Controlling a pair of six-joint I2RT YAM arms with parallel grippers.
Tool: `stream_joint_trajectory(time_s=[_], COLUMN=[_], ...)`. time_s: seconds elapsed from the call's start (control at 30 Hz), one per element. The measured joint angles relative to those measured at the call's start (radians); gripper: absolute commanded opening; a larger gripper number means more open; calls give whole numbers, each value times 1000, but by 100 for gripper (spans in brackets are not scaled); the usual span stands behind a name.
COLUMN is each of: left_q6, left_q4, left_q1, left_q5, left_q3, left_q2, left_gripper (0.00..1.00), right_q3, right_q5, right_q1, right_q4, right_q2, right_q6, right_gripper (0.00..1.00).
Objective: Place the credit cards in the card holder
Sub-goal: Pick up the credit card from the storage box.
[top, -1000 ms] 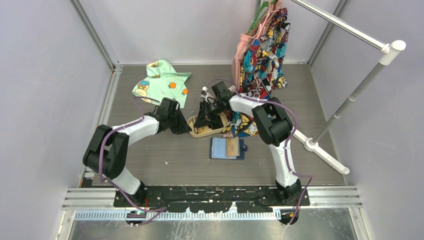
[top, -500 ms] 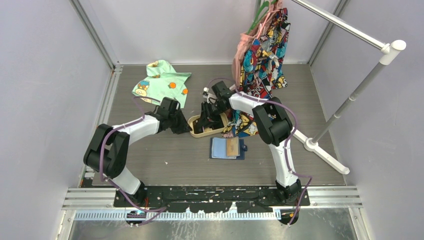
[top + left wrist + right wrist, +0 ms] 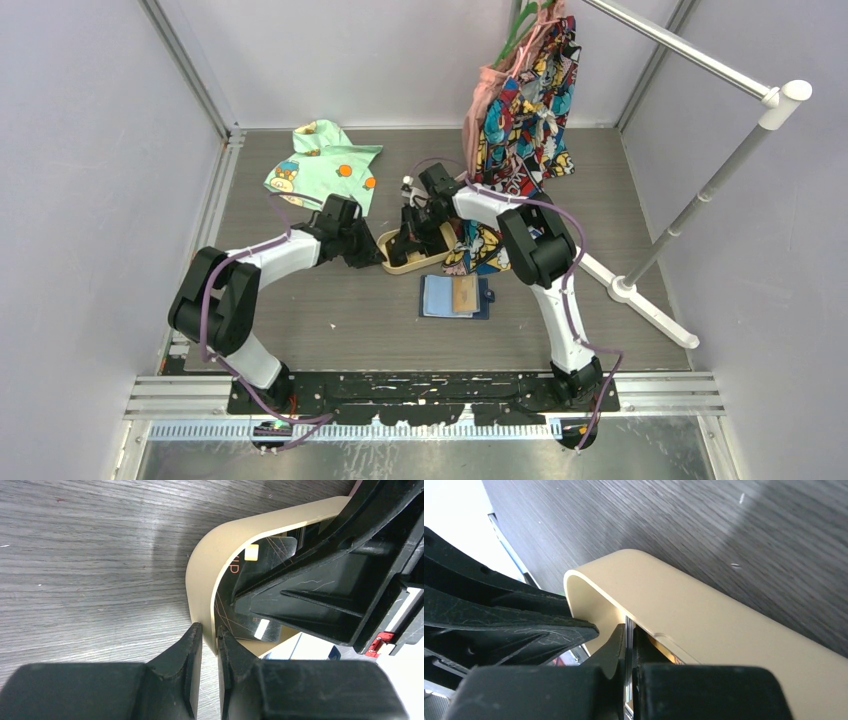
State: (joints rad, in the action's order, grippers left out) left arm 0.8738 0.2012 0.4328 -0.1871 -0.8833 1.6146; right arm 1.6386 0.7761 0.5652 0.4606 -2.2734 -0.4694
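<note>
A tan oval tray [image 3: 395,265] sits mid-table, and both grippers are at it. My left gripper [image 3: 372,255] is shut on the tray's curved left wall [image 3: 200,580], one finger outside and one inside, as the left wrist view [image 3: 210,632] shows. My right gripper [image 3: 408,243] reaches down into the tray, shut on the edge of a thin credit card [image 3: 629,670] between its fingertips [image 3: 629,627]. Another dark card [image 3: 226,607] lies on the tray floor. The navy card holder [image 3: 440,297] lies open just in front of the tray, with an orange-tan card [image 3: 464,292] on its right half.
A green child's shirt [image 3: 325,165] lies at the back left. A comic-print garment [image 3: 525,110] hangs from a white rack [image 3: 700,200] and drapes onto the table beside the tray's right end [image 3: 480,250]. The rack's base [image 3: 640,300] crosses the right side.
The right gripper widened briefly, then closed on a card in the tray, and its arm shifted slightly left. The left gripper kept its hold on the tray wall.
</note>
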Motion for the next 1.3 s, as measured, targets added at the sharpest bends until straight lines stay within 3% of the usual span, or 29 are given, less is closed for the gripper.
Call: stream_joint_trajectory(time_s=[0.2,0.37,0.47,1.3], left_q6=[0,-10,-17,-45], left_q4=[-2,-2,-2,3], left_q1=[2,4,4,3], left_q5=[0,0,3,29], left_q3=[0,0,0,19], left_q2=[0,-8,-28,-158], left_gripper=[26,39,41,41], right_q3=[0,-6,-6,-31], right_q5=[-10,11,31,33], right_q1=[-21,-39,-45,-80], right_q4=[29,30,27,50], right_q2=[8,21,23,58], right_q6=[29,31,29,53], right_gripper=[2,22,28,28])
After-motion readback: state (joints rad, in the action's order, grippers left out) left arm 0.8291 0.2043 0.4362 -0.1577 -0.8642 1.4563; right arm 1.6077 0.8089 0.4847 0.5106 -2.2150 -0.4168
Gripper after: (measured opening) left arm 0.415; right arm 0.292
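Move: At the right fingertips, already shut on its edge, is a silver credit card standing tilted in the storage box, its middle about 1 cm lower. The black card lies some 2 cm left and level, 2 cm below; the box's middle is roughly 3 cm right and 1 cm back, the card holder about 11 cm right and 10 cm back. From the left hand, on the box's near left rim, the silver card is some 3 cm ahead and 4 cm right, the box's middle 2 cm ahead and 7 cm right. Tugging at the card edge, the right hand slides about 1.5 cm right and a little forward, then opens its fingers and lets go while rising slightly; after a short pause it edges roughly as far again to the right along the box, fingers still open around the card. Meanwhile the left hand opens, releases the box's rim and lifts nearly 5 cm almost straight up, tilting its fingers slightly outward. ##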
